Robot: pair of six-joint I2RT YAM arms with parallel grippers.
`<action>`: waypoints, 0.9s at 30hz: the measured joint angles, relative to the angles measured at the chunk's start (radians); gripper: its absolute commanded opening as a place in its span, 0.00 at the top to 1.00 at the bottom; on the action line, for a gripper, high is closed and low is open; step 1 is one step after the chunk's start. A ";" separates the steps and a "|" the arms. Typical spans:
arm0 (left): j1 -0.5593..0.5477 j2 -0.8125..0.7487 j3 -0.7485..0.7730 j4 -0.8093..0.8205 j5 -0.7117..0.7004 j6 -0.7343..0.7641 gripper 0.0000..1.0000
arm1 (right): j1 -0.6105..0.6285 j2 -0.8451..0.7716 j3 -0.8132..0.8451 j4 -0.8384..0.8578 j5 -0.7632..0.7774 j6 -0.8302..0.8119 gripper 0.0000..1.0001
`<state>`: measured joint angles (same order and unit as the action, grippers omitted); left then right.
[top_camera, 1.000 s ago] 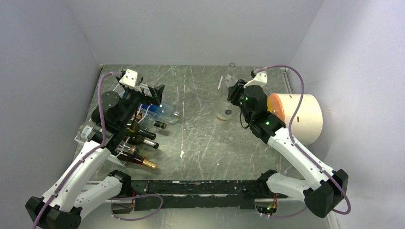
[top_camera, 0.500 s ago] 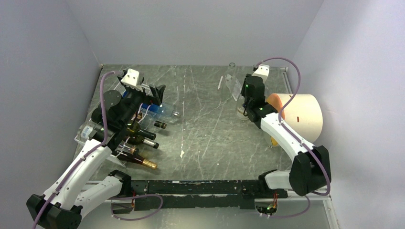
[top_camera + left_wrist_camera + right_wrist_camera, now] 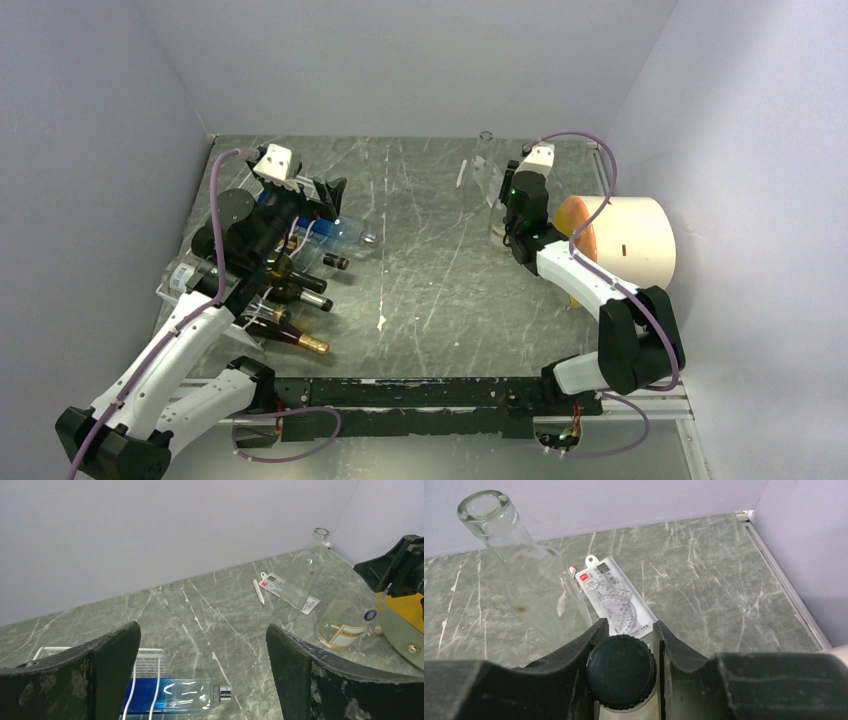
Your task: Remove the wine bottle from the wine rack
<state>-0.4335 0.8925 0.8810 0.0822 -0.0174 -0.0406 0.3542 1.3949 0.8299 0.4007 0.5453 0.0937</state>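
Observation:
The white wire wine rack stands at the left with several bottles lying in it, a blue and clear one on top. My left gripper hovers open above that blue bottle, nothing between its fingers. The rack's corner shows in the left wrist view. At the back right, my right gripper is shut on the black cap of a clear wine bottle, which is well away from the rack. Beside it is the cream cylinder.
Behind the right gripper stands an empty clear glass bottle, upright beside a packaged protractor. A small white stick lies nearby. Dark bottles poke their necks out of the rack toward the table's middle. Walls close in the left, back and right.
My right gripper has carried the clear bottle to the right and back, close to the cream cylinder, with its elbow folding in. The left arm has not moved.

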 measured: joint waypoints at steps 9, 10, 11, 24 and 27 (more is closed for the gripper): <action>0.000 0.000 0.000 0.000 0.000 0.001 0.01 | -0.001 -0.034 -0.065 0.090 -0.008 0.016 0.44; 0.000 0.000 0.000 0.000 -0.001 0.001 0.01 | -0.001 -0.041 -0.062 0.090 -0.010 0.021 0.39; 0.000 0.000 0.000 0.000 -0.001 0.001 0.01 | -0.001 -0.048 -0.058 0.087 -0.014 0.024 0.30; 0.000 -0.003 0.000 0.000 0.000 0.000 0.01 | -0.002 -0.282 0.026 -0.156 -0.072 0.105 0.04; 0.000 -0.012 0.000 0.000 0.000 0.000 0.01 | 0.002 -0.339 0.053 -0.218 -0.136 0.114 0.01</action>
<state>-0.4335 0.8803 0.8810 0.0822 -0.0177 -0.0402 0.3557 1.0561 0.8833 0.1825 0.4095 0.2073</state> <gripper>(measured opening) 0.992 0.968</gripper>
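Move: The wine bottle stands upright on the table with its capped neck already in the right fingers, its middle straight below that hand by about 10 cm. The empty clear bottle is roughly 11 cm ahead and 5 cm left of the hand; the flat packet lies about 18 cm straight ahead, the cream drum some 21 cm right and 6 cm back. From the left hand, the wine bottle is around 11 cm ahead, 34 cm right and 24 cm below. The wine bottle is let go where it stands: the right fingers keep their grip on its capped neck a moment longer, then spread almost fully and come free. As they open, that hand lifts about 11 cm, then also backs off some 5 cm towards its base, away from the neck, the wrist tilting the fingers up around 10 degrees and rolling its left side up. ##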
